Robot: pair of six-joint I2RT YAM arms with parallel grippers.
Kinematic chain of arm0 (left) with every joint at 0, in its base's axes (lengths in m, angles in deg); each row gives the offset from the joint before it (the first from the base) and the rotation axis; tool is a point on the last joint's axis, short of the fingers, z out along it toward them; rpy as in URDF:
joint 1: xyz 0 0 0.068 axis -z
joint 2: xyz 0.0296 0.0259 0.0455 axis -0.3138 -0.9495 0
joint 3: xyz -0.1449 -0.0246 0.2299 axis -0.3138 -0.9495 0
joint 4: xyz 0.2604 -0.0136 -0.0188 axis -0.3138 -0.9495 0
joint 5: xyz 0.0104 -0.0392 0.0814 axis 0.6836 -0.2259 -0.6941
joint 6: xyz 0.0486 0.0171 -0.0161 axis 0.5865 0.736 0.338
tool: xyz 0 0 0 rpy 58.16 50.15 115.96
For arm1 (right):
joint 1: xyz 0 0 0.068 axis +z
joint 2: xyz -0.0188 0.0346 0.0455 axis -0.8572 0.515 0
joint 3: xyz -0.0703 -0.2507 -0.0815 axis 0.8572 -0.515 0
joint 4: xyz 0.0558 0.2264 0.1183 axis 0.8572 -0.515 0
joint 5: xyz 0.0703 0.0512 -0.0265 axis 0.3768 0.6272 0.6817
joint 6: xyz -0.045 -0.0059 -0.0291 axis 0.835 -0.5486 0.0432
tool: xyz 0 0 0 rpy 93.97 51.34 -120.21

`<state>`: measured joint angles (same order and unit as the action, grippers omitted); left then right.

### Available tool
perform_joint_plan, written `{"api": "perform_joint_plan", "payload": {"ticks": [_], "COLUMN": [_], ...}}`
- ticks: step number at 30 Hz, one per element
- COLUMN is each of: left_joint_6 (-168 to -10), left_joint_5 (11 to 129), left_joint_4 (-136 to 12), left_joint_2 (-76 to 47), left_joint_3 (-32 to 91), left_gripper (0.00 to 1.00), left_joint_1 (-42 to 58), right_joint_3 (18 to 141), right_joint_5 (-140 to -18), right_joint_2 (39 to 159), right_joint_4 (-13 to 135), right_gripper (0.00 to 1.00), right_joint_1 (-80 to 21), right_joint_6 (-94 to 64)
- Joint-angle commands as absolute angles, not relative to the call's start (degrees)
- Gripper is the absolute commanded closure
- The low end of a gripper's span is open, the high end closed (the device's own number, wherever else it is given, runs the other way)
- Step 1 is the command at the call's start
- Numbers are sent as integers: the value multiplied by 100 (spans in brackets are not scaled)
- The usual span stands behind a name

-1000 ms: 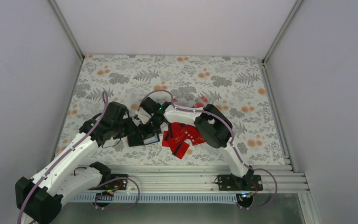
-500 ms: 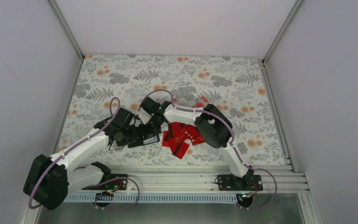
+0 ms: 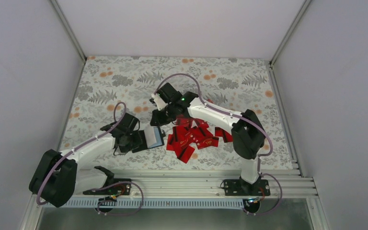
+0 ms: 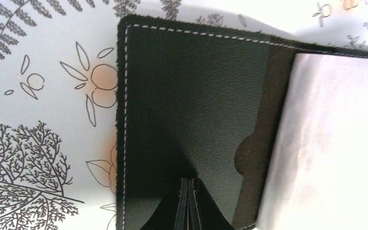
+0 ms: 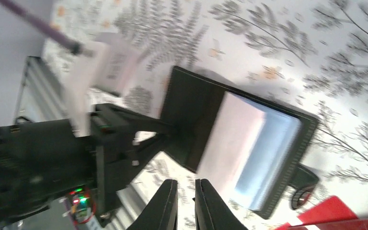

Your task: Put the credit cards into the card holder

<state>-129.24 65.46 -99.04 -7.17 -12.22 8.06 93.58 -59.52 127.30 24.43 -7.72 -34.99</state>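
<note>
The card holder (image 3: 154, 137) lies open on the floral cloth, black left panel (image 4: 187, 96) beside a pale grey-blue pocket side (image 5: 263, 158), snap tab (image 5: 304, 184) hanging off its right edge. My left gripper (image 3: 141, 140) is shut, its tips (image 4: 188, 181) resting on the black left panel with nothing between them. A loose pile of red credit cards (image 3: 191, 139) sits just right of the holder; one red corner (image 5: 330, 211) shows in the right wrist view. My right gripper (image 3: 159, 117) hovers above and behind the holder, fingers (image 5: 186, 184) almost together and empty.
The left arm's black wrist (image 5: 43, 158) reaches in beside the holder. An aluminium rail (image 3: 187, 179) runs along the near edge. White walls enclose the table on three sides. The far half of the floral cloth (image 3: 182, 76) carries nothing.
My left gripper closed and settled on the holder's left panel. My right gripper pulled back and away from the holder, which now lies open with its pale pockets showing.
</note>
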Motion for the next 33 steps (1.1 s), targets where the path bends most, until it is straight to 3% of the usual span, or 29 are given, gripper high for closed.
{"api": "perform_joint_plan", "payload": {"ticks": [1,17,33], "left_joint_6": [-12862,-12786,-12657], "left_joint_5": [6660,6821,6650], "left_joint_4": [-9686,-9635,-10443], "left_joint_2": [-793,-663,254], "left_joint_3": [-1433,-1437,-503], "left_gripper": [96,97,96], "left_joint_1": [731,713,719], "right_joint_3": [9132,9378,10174], "right_joint_5": [-6538,-5681,-4502], "right_joint_2": [13122,13900,14572], "right_joint_4": [2132,2386,2664], "right_gripper": [89,89,88], "right_joint_1": [-836,-739,-501], "right_joint_6": [-3582,-3440,-3292]}}
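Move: The open card holder's white leaf lies about 3 cm back and 2 cm left of the right hand, some 12 cm below. The black cover's middle sits about 7 cm left and 5 cm back of that hand; the red card pile is some 15 cm to its right and 2 cm back, both at table height. From the left hand, the leaf is about 5 cm right and 2 cm ahead, nearly level. Right fingers sink about 9 cm, then sweep some 5 cm left against the white leaf; left lifts off cover. ##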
